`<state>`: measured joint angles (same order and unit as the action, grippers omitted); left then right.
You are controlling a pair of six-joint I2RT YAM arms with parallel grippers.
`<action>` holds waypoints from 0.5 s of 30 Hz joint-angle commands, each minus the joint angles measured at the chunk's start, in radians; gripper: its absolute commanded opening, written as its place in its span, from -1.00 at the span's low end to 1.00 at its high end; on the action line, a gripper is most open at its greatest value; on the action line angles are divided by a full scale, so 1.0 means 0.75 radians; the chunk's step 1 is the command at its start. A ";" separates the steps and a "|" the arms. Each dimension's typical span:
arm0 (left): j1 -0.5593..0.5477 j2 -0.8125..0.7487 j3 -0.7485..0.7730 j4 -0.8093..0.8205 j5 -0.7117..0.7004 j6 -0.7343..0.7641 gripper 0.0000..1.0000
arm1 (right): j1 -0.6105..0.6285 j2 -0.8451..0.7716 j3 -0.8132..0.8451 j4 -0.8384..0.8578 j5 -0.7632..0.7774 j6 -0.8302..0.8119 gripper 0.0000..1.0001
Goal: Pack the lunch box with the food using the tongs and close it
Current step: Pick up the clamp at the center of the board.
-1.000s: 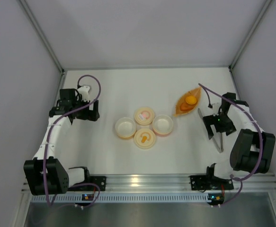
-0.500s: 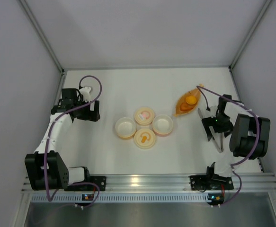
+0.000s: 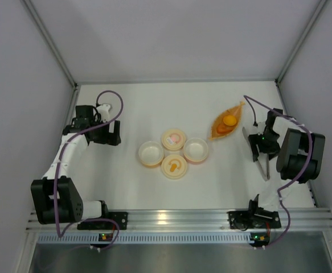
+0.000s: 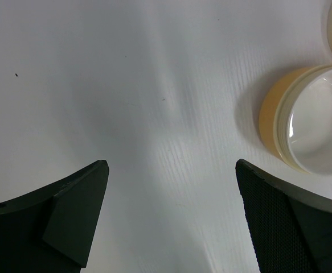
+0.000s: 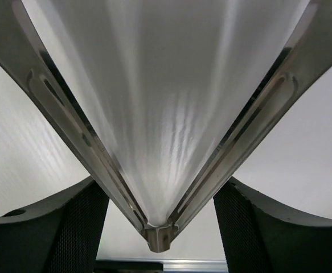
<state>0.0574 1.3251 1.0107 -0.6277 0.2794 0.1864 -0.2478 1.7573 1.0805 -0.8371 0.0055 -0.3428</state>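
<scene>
The silver tongs (image 3: 262,163) lie on the table at the right, V-joint toward me. My right gripper (image 3: 260,148) is down over them. In the right wrist view the tongs (image 5: 157,227) run between the jaws, and both fingertips (image 5: 91,190) touch the outer edges of the two arms. The lunch box stands mid-table: a yellow-orange tub (image 3: 151,153), a pink tub (image 3: 195,150) and two cream lids (image 3: 173,139) (image 3: 174,166) beside them. An orange ball of food (image 3: 229,120) lies in the leaf dish. My left gripper (image 3: 109,135) hovers open at the left, empty (image 4: 171,170), with the yellow-orange tub (image 4: 305,125) off to its right.
The orange leaf-shaped dish (image 3: 220,131) sits between the tubs and the tongs. Grey walls enclose the table on three sides; the right wall is close behind my right arm. An aluminium rail (image 3: 171,219) with both arm bases runs along the near edge.
My right gripper's jaws have narrowed from wide open until they touch the tongs' arms, and the right arm has shifted slightly over them. The left arm has hardly moved.
</scene>
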 commanded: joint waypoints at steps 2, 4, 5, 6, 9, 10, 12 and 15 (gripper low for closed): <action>0.001 0.011 0.049 0.058 0.024 0.013 0.96 | -0.064 0.101 0.146 0.188 -0.077 0.050 0.34; 0.001 0.019 0.053 0.060 0.024 0.011 0.96 | -0.071 0.144 0.183 0.214 -0.087 0.052 0.34; 0.001 0.023 0.053 0.062 0.024 0.011 0.96 | -0.073 0.160 0.220 0.220 -0.103 0.048 0.33; 0.001 0.031 0.055 0.062 0.022 0.011 0.96 | -0.075 0.173 0.238 0.233 -0.110 0.046 0.33; 0.001 0.043 0.060 0.066 0.020 0.011 0.96 | -0.077 0.238 0.324 0.275 -0.144 0.038 0.33; 0.001 0.053 0.060 0.068 0.018 0.011 0.96 | -0.077 0.254 0.347 0.284 -0.150 0.040 0.33; 0.001 0.066 0.068 0.070 0.018 0.005 0.96 | -0.077 0.289 0.418 0.292 -0.175 0.042 0.34; 0.001 0.086 0.078 0.070 0.026 -0.003 0.96 | -0.077 0.328 0.453 0.337 -0.193 0.046 0.38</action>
<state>0.0574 1.3808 1.0260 -0.6201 0.2798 0.1856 -0.2966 1.9682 1.3853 -0.7124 -0.0734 -0.3119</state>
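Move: The V-shaped metal clamp already lies between the right hand's open fingers, one finger outside each leg. Its middle is about 1 cm ahead of and 1 cm to the left of the hand point, roughly at its height, hinge end back towards the base. The food bag lies some 15 cm ahead and 17 cm to the left, the nearest white box about 31 cm left and 3 cm ahead. From the left hand the clamp is about 70 cm right, 5 cm back and 12 cm lower. Forward along the table and ever faster, the right hand goes about 11 cm, drifting some 3 cm right and hardly rising, with the clamp's two legs between its fingers. The fingers narrow only slightly early on and then keep their gap, pinching the legs from outside. The wrist tilts about 15 degrees so that the fingertips swing forward. ##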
